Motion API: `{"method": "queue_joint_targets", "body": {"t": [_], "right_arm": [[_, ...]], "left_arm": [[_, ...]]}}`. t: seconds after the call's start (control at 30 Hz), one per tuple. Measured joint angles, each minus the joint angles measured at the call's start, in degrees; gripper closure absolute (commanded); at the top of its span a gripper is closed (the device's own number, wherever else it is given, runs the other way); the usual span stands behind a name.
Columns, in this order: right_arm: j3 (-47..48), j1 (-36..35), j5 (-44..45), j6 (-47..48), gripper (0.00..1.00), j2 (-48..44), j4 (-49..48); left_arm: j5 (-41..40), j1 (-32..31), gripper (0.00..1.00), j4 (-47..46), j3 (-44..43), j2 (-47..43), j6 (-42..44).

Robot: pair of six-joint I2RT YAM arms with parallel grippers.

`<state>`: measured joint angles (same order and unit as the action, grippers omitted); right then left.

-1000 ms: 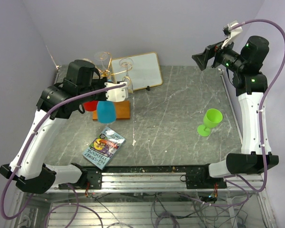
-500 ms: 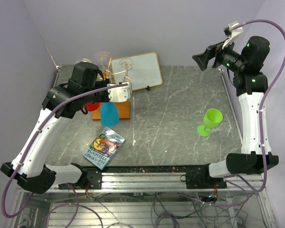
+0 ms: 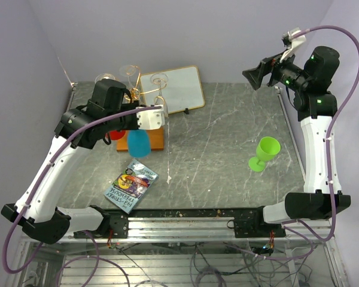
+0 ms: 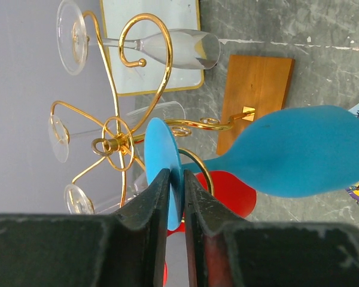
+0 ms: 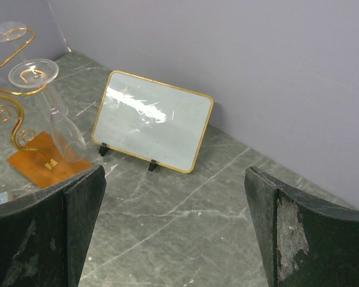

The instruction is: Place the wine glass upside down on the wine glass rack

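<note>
An upside-down blue wine glass [image 3: 137,143] hangs beside the gold wire wine glass rack [image 3: 139,91], bowl down over the orange-brown wooden base [image 3: 158,139]. In the left wrist view its stem passes through a gold ring of the wine glass rack [image 4: 116,143], and its flat foot [image 4: 163,156] stands between the fingers of my left gripper [image 4: 176,179], which is starting to open. My right gripper [image 5: 173,179] is open and empty, held high at the back right [image 3: 252,74]. A green wine glass [image 3: 266,152] stands upright on the table at the right.
Clear glasses [image 4: 167,48] and a red glass [image 4: 227,191] hang upside down on the rack. A gold-framed white board [image 3: 170,89] leans behind it. A book [image 3: 130,185] lies near the front left. The purple walls close in the back and sides.
The left arm has shifted slightly down, carrying the blue glass with it. The right arm has not moved.
</note>
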<state>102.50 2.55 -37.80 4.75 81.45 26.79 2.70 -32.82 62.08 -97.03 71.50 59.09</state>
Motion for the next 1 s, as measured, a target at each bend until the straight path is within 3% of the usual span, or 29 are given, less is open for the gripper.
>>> {"method": "queue_joint_targets", "body": {"t": [0.47,1.0], "right_arm": [[-0.4,0.3,0.9,1.8,0.00,0.0,-0.2],[-0.4,0.4,8.8,12.4,0.00,-1.1,4.8]], "left_arm": [[0.7,0.0,0.50,-0.2,0.5,-0.4,-1.3],[1.6,0.0,0.47,0.2,0.4,-1.3,-4.0]]}}
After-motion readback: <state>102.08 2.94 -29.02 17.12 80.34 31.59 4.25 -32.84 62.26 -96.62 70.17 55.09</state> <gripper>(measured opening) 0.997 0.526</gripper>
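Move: The rack's near hook is right at the left fingertips, about 2 cm below them, with the blue wine glass's stem already through it. From this hand the rack's centre post is some 7 cm ahead and 1 cm right, the hanging red glass about 3 cm back, 6 cm left and 9 cm lower, and the clear flute 8 cm ahead, 10 cm right. From the right hand the hook lies roughly 40 cm left, 13 cm back and 12 cm lower. Keep opening the left fingers, already starting to part, to about half wide so they let go of the blue glass's foot above the near hook. Hold that hand almost in place, easing it back only about 1 cm. Midway, draw the empty, open right hand some 3 cm right and slightly down, rolling its left side down and turning it clockwise a little. ##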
